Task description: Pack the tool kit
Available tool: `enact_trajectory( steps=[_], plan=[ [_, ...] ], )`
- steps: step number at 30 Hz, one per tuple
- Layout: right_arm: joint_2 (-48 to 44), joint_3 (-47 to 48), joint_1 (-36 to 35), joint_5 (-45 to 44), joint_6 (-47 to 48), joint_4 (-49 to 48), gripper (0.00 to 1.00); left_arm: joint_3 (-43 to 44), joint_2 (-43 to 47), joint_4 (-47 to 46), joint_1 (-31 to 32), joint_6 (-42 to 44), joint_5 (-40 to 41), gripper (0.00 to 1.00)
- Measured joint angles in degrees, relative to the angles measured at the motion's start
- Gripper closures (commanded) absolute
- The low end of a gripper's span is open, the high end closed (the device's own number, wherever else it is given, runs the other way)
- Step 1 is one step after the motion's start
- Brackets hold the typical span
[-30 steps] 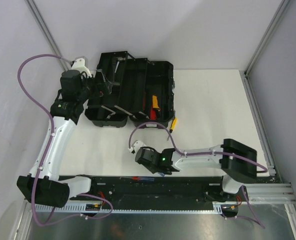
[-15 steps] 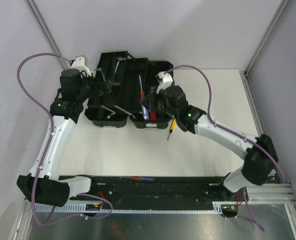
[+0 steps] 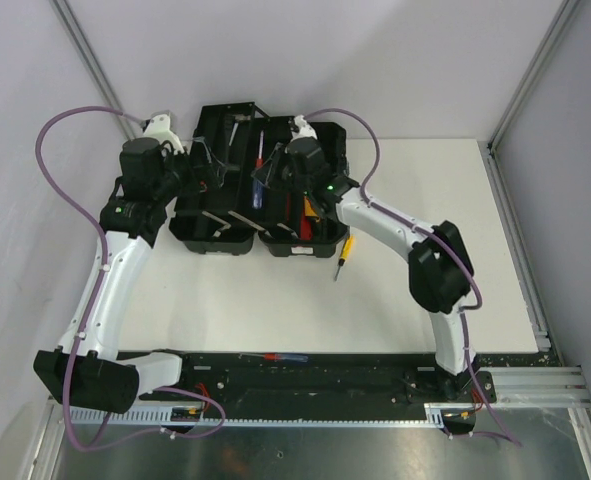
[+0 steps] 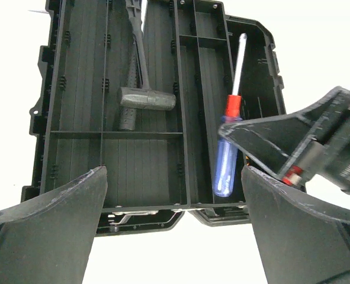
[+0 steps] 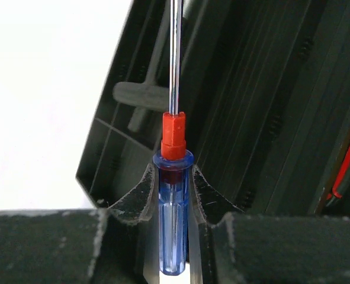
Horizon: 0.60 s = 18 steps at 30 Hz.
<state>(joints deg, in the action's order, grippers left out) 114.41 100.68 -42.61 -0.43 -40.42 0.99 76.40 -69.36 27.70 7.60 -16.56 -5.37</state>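
Note:
The black toolbox (image 3: pixel 327 140) lies open at the back of the table. My right gripper (image 3: pixel 278 178) is shut on a blue-handled screwdriver (image 3: pixel 258 190) with a red collar, held over the box's middle section. In the right wrist view the handle (image 5: pixel 173 225) sits between the gripper (image 5: pixel 173 195) fingers, shaft pointing away over the toolbox (image 5: pixel 269 89). My left gripper (image 3: pixel 207 172) stands open at the box's left end; from its wrist the gripper (image 4: pixel 172 236) frames the toolbox (image 4: pixel 80 89), with the screwdriver (image 4: pixel 225 165) hanging inside. A yellow-handled screwdriver (image 3: pixel 344 249) lies on the table beside the box.
A dark hammer (image 4: pixel 142 97) lies in the box's left tray. Red and orange tools (image 3: pixel 308 206) sit in the right section. Another red and blue screwdriver (image 3: pixel 273 357) rests on the black rail at the near edge. Grey walls close in at left and back.
My right arm swung from the near front of the table up to the toolbox, carrying the blue screwdriver over its middle section. The left arm stayed put.

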Motion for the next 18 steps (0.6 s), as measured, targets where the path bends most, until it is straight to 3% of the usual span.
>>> enact_trajectory(
  steps=[9,16,18],
  plan=[
    [10.8,11.3,-0.3,-2.8,-3.6,8.5,0.89,0.0,0.0,0.5,0.0,0.0,-0.8,0.01],
    [13.0,12.8,-0.5,-4.7,-4.2,11.2,0.52,0.0,0.0,1.0,0.0,0.0,-0.9,0.01],
    [13.0,13.3,-0.8,-5.1,-4.0,11.3,0.45,0.0,0.0,1.0,0.0,0.0,-0.9,0.01]
  ],
)
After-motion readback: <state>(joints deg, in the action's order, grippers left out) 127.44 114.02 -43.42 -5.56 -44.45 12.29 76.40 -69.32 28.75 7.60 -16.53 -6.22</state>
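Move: The right hand, pinching the blue-handled screwdriver above the toolbox, has its place in the middle tray some 3 cm ahead, 2 cm to the left and 8 cm below. The grey mallet in the neighbouring tray lies about 7 cm ahead, 7 cm left and 10 cm down; the red tool in the box bottom is roughly 6 cm back, 9 cm right and 20 cm down. From the left hand that tray place lies about 7 cm ahead, 9 cm right and 15 cm below. Down into the middle tray goes the right hand, sinking nearly 8 cm while easing about 2.5 cm forward and a little left at first, its fingers tipping some 10 degrees more downward. At the bottom it opens its fingers to nearly half wide, letting go of the screwdriver's blue handle, and just starts to rise. ##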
